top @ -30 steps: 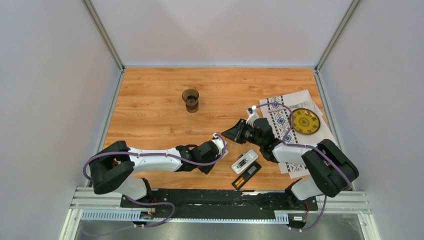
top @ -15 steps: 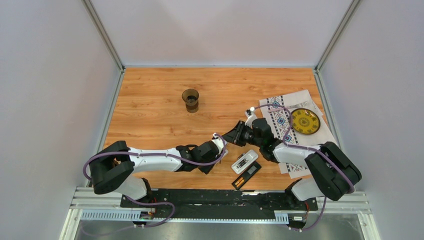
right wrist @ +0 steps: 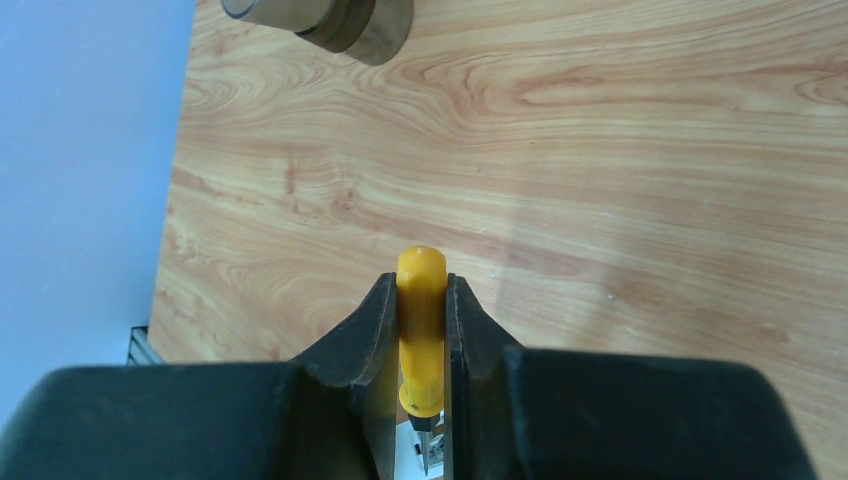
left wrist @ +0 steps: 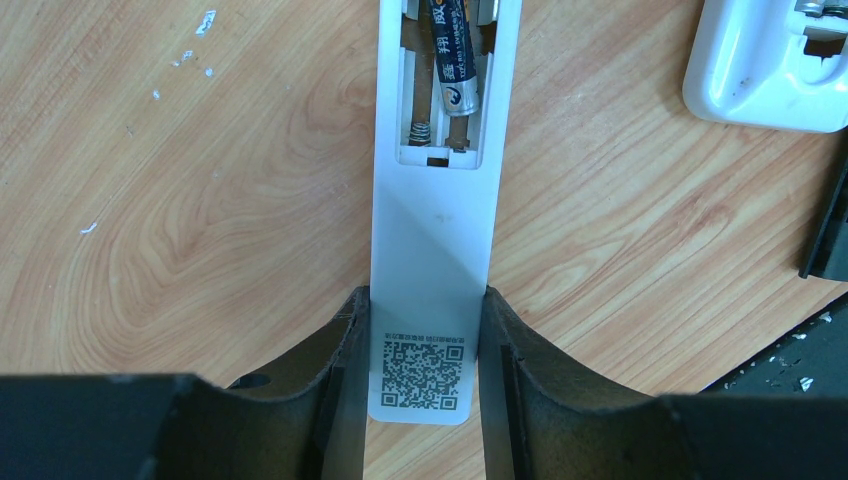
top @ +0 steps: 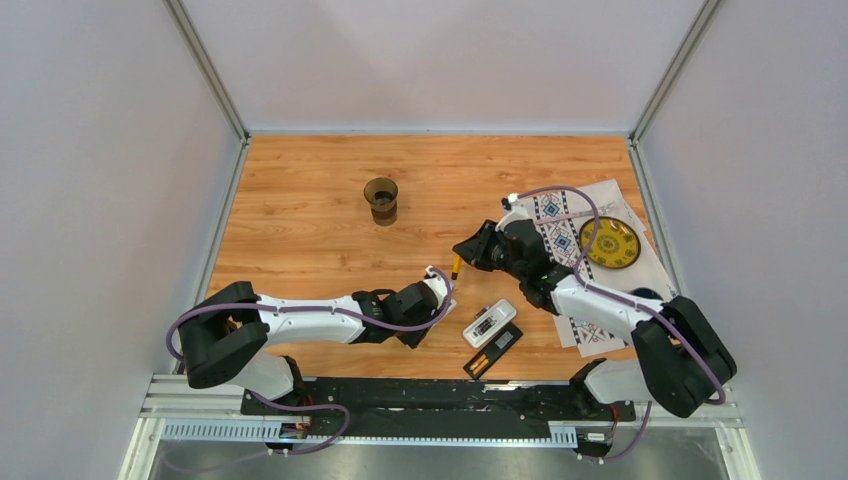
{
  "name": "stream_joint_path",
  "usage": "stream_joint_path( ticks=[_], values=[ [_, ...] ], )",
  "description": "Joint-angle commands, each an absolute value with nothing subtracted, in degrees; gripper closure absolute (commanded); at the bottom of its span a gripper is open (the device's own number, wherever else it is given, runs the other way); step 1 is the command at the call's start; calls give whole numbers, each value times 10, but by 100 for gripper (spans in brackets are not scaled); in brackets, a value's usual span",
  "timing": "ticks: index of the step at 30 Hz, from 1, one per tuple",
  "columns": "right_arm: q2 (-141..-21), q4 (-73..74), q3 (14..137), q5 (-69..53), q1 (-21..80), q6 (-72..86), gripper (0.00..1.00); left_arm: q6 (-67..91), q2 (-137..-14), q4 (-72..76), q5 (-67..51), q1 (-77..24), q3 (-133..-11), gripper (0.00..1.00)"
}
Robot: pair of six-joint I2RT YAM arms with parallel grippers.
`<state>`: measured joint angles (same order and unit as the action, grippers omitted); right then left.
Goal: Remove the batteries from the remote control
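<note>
My left gripper (left wrist: 425, 340) is shut on the lower end of a slim white remote control (left wrist: 432, 200), its QR label between the fingers. The remote's back bay is uncovered. One dark battery (left wrist: 452, 60) lies in the right slot; the left slot shows only a bare spring. In the top view this gripper (top: 434, 288) sits low at the table's middle. My right gripper (right wrist: 421, 300) is shut on a yellow-handled screwdriver (right wrist: 421, 320), tip pointing down. From above, the screwdriver (top: 456, 264) hangs just behind the held remote, apart from it.
A second white remote (top: 489, 323) and a black one (top: 494, 350) with an orange cell showing lie near the front edge. A brown cup (top: 381, 199) stands at the back. A patterned cloth (top: 560, 235) carries a yellow plate (top: 611, 242) on the right.
My right gripper has drawn back up and to the right with the screwdriver, away from the held remote. The left arm has not moved.
</note>
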<state>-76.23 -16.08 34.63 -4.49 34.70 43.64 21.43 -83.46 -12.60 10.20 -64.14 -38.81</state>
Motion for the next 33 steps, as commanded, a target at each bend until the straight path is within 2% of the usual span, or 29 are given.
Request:
stream_joint_path(
  ticks=[1, 18, 33],
  values=[
    [-782, -146, 377, -1, 345, 394, 100, 227, -854, -154, 98, -642, -383, 100],
    [-870, -213, 371, -9, 347, 442, 100, 229, -863, -150, 93, -642, -387, 100],
    [-904, -201, 396, 33, 402, 475, 100, 232, -860, -151, 99, -642, -388, 100]
  ],
)
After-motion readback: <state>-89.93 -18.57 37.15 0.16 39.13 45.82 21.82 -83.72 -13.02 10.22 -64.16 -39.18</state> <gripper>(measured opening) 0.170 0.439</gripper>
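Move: The loose battery in the remote's open compartment lies roughly 8 cm back, 3 cm left and 10 cm below the right hand, which already grips the yellow screwdriver with its tip downward. A second white remote sits about 11 cm back and 7 cm right of that hand, and the black remote 17 cm back and 8 cm right, both on the table. From the left hand, already gripping the remote's solid end, the battery is about 5 cm ahead and 5 cm right, about level. The screwdriver tip, held in the right hand's steady grip, comes down into the battery compartment and works against the battery's right side. That hand sinks about 6 cm, first edging slightly forward, then sweeps some 2 cm left and slips back a little at the bottom, nose tipping down slightly. The left hand stays put, keeping its pinch on the remote's end. ##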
